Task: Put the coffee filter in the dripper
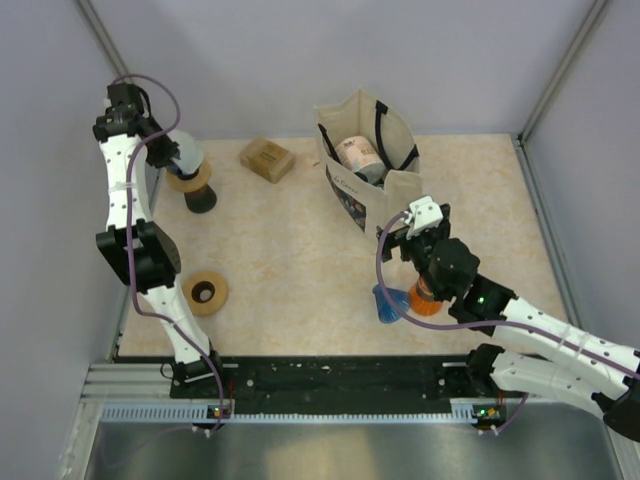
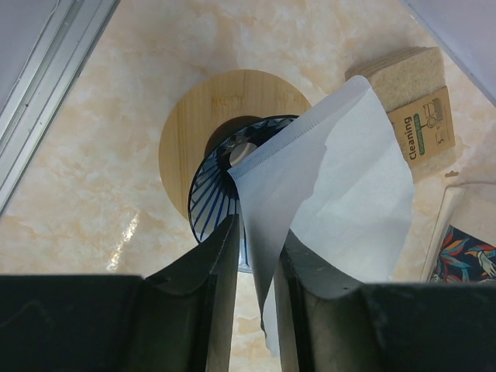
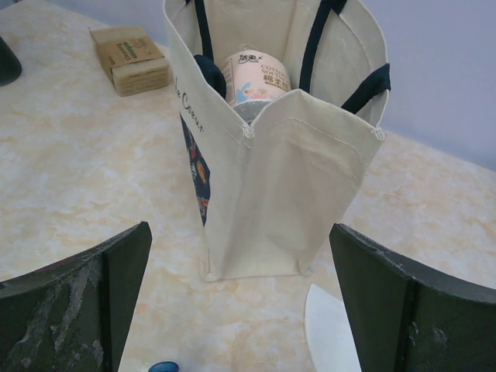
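My left gripper (image 2: pixel 260 256) is shut on a white paper coffee filter (image 2: pixel 349 186), whose lower edge passes between the fingers. The filter hangs over the dripper (image 2: pixel 213 186), a blue-ribbed cone set in a round wooden collar (image 2: pixel 186 116). The filter's tip reaches the dripper's rim and its body fans out to the right. In the top view the left gripper (image 1: pixel 180 155) is at the far left, above the dripper's black stand (image 1: pixel 200 195). My right gripper (image 1: pixel 408 243) is open and empty, facing the tote bag (image 3: pixel 294 170).
The cream tote bag (image 1: pixel 370 160) holds a wrapped paper roll (image 3: pixel 256 77). A brown sponge pack (image 1: pixel 267 158) lies at the back. A second wooden ring (image 1: pixel 205 292) lies front left. A blue item (image 1: pixel 388 303) and an orange item (image 1: pixel 428 298) sit under the right arm, beside a white paper piece (image 3: pixel 333 333).
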Motion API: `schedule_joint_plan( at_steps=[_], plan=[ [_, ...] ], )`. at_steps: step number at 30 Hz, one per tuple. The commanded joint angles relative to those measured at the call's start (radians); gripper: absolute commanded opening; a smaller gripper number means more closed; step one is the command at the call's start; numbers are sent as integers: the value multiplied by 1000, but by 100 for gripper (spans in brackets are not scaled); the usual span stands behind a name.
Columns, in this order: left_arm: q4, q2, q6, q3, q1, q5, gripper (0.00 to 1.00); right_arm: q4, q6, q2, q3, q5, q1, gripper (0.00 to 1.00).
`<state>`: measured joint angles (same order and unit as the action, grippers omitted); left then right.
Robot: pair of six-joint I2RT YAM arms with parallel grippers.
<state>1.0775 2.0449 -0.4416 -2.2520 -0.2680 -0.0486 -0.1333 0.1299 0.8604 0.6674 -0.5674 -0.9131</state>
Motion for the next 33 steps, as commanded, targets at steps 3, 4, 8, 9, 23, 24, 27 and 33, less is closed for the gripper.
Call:
schedule_joint_plan(
  at_steps=[3, 4, 8, 9, 23, 24, 27, 33],
  plan=[
    [-4, -28, 11, -40, -8, -17, 33, -28, 4, -6, -3, 3, 5, 99],
    [-4, -34, 11, -40, -8, -19, 37, -28, 4, -6, -3, 3, 5, 99],
    [-8, -58, 12, -38, -8, -28, 48, -28, 5, -4, -2, 9, 5, 99],
    [-8, -64, 11, -38, -8, -28, 51, -28, 5, -3, -2, 9, 3, 99],
    [-68, -265, -8, 29, 0, -88, 86, -26, 8, -4, -3, 18, 5, 99],
    [-85, -282, -8, 44, 6, -94, 97, -26, 11, -6, -5, 18, 3, 99],
    [-134, -311, -5, 72, 26, -141, 99, -26, 11, -4, -5, 15, 5, 99],
    [-131, -230, 26, -15, 75, -178, 99, -26, 16, -3, -6, 12, 5, 99]
  ],
)
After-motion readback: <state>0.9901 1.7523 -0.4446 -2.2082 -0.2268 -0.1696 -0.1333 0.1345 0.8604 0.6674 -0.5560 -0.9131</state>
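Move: The left hand is just over the near rim of the dripper, with the coffee filter between its fingers. The dripper's middle lies about 3 cm ahead, 1 cm left and 6 cm below. It sits on the wooden stand, whose ring is some 3 cm ahead and 11 cm down. The cardboard box is roughly 13 cm ahead, 18 cm right and 22 cm below. From the idle right hand, the dripper is some 24 cm ahead, 53 cm left and 9 cm lower. The left fingers let go of the coffee filter, spreading from partly open to fully open, staying almost in place over the dripper at first. The hand then pulls away upward, faster and faster, by about 13 cm, drifting some 5 cm right and a little back while the fingertips tilt up roughly 20 degrees. ##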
